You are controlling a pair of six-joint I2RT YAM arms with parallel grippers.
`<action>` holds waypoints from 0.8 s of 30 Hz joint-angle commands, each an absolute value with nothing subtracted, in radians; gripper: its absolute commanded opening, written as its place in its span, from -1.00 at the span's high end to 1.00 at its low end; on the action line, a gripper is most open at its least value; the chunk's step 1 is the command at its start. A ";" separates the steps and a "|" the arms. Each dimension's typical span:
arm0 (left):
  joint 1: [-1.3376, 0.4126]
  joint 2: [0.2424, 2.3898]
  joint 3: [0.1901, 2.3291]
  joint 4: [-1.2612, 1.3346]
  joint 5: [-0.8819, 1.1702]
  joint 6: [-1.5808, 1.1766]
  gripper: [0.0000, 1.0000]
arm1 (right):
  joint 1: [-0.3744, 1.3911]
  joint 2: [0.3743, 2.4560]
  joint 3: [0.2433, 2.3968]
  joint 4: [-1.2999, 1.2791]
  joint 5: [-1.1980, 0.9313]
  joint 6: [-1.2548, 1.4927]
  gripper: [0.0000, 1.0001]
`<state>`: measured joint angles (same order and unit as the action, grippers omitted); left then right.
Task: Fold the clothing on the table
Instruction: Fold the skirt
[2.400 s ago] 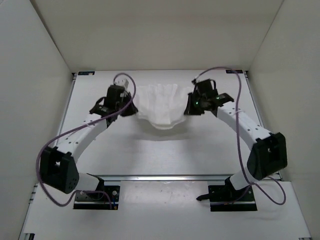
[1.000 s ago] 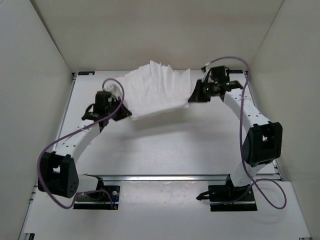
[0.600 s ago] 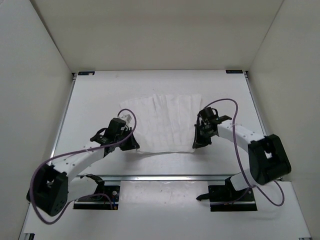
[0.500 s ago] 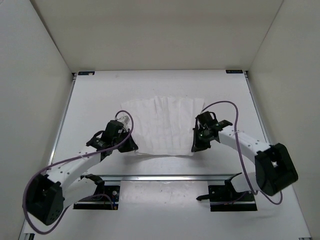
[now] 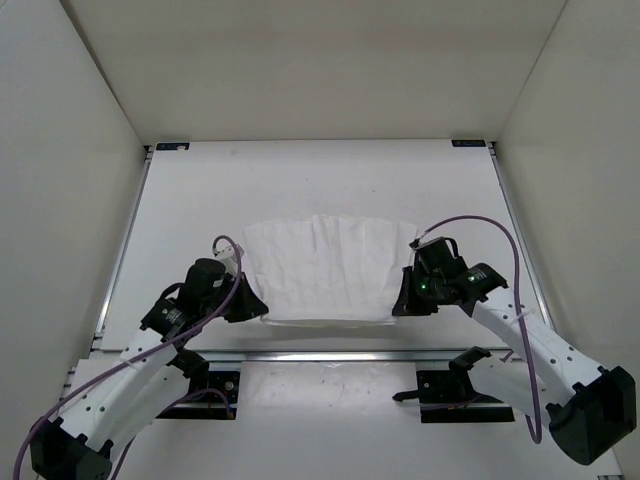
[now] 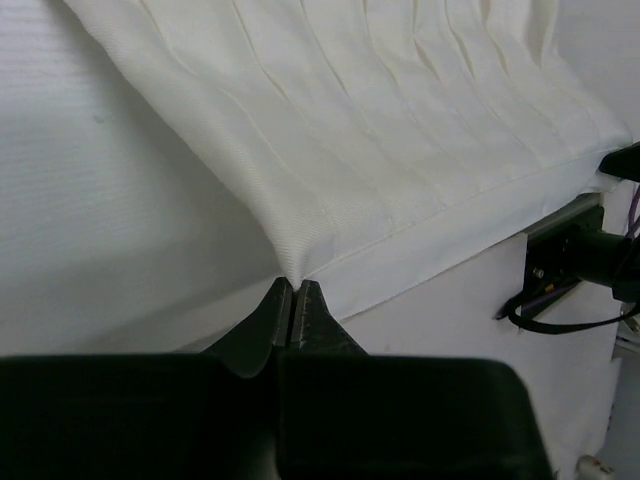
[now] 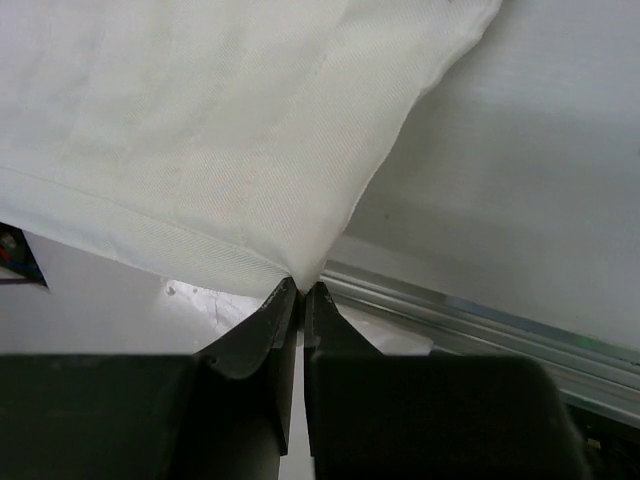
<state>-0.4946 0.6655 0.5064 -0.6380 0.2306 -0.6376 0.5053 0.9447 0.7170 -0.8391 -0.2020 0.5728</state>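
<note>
The clothing (image 5: 325,268) is a thin white pleated garment, spread out over the near half of the white table (image 5: 320,180), its near edge held up. My left gripper (image 5: 258,308) is shut on its near left corner, my right gripper (image 5: 397,310) shut on its near right corner. In the left wrist view the black jaws of that gripper (image 6: 293,284) pinch the corner of the clothing (image 6: 380,130), whose pleats run away from me. From the right wrist, the gripper (image 7: 301,284) nips the hem corner of the clothing (image 7: 210,130), just above the table's metal rail (image 7: 470,310).
White enclosure walls (image 5: 70,140) stand on three sides. A metal rail (image 5: 330,352) runs along the table's near edge, with both arm bases (image 5: 195,392) just on its near side. Purple cables (image 5: 480,225) loop off each arm.
Both grippers carried the clothing from a raised, bunched hold at the far side toward the near edge. It is now spread out, its near hem held up close to the rail.
</note>
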 commanded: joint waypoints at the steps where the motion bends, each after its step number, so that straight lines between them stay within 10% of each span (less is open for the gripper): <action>1: -0.497 0.615 0.466 -0.751 0.212 -0.650 1.00 | 0.511 0.910 0.697 -0.995 -0.155 0.542 1.00; 15: -0.299 0.656 0.586 -0.424 0.301 -0.774 1.00 | 0.099 0.913 0.761 -0.805 -0.554 0.442 1.00; 24: -0.184 1.104 0.662 -0.037 0.235 -0.865 1.00 | -0.014 1.388 0.955 -0.374 -0.730 0.620 0.99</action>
<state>-0.2321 0.9607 0.5850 -0.1932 0.3744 -0.8661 0.0292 1.2610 0.8417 -0.5549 -0.7582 0.5854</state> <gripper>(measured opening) 0.038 0.020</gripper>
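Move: Each hand holds a near corner of the skirt, with the hands some 28 cm apart. From the left hand the skirt's far left corner lies about 21 cm ahead, 4 cm to the left and 10 cm below. From the right hand the far right corner is about 21 cm ahead, 5 cm to the right and 10 cm lower. The table's metal rail runs roughly 9 cm straight behind each hand, also some 10 cm down. Both hands keep the skirt's near edge pinched and stretched between them. They first ease back about 3 cm, then swing it up and forward some 14 cm over the cloth, towards the far edge, rising about 5 cm before starting to level off. The wrists roll so the fingers flatten and point more inward at each other, the right by nearly 30 degrees. ##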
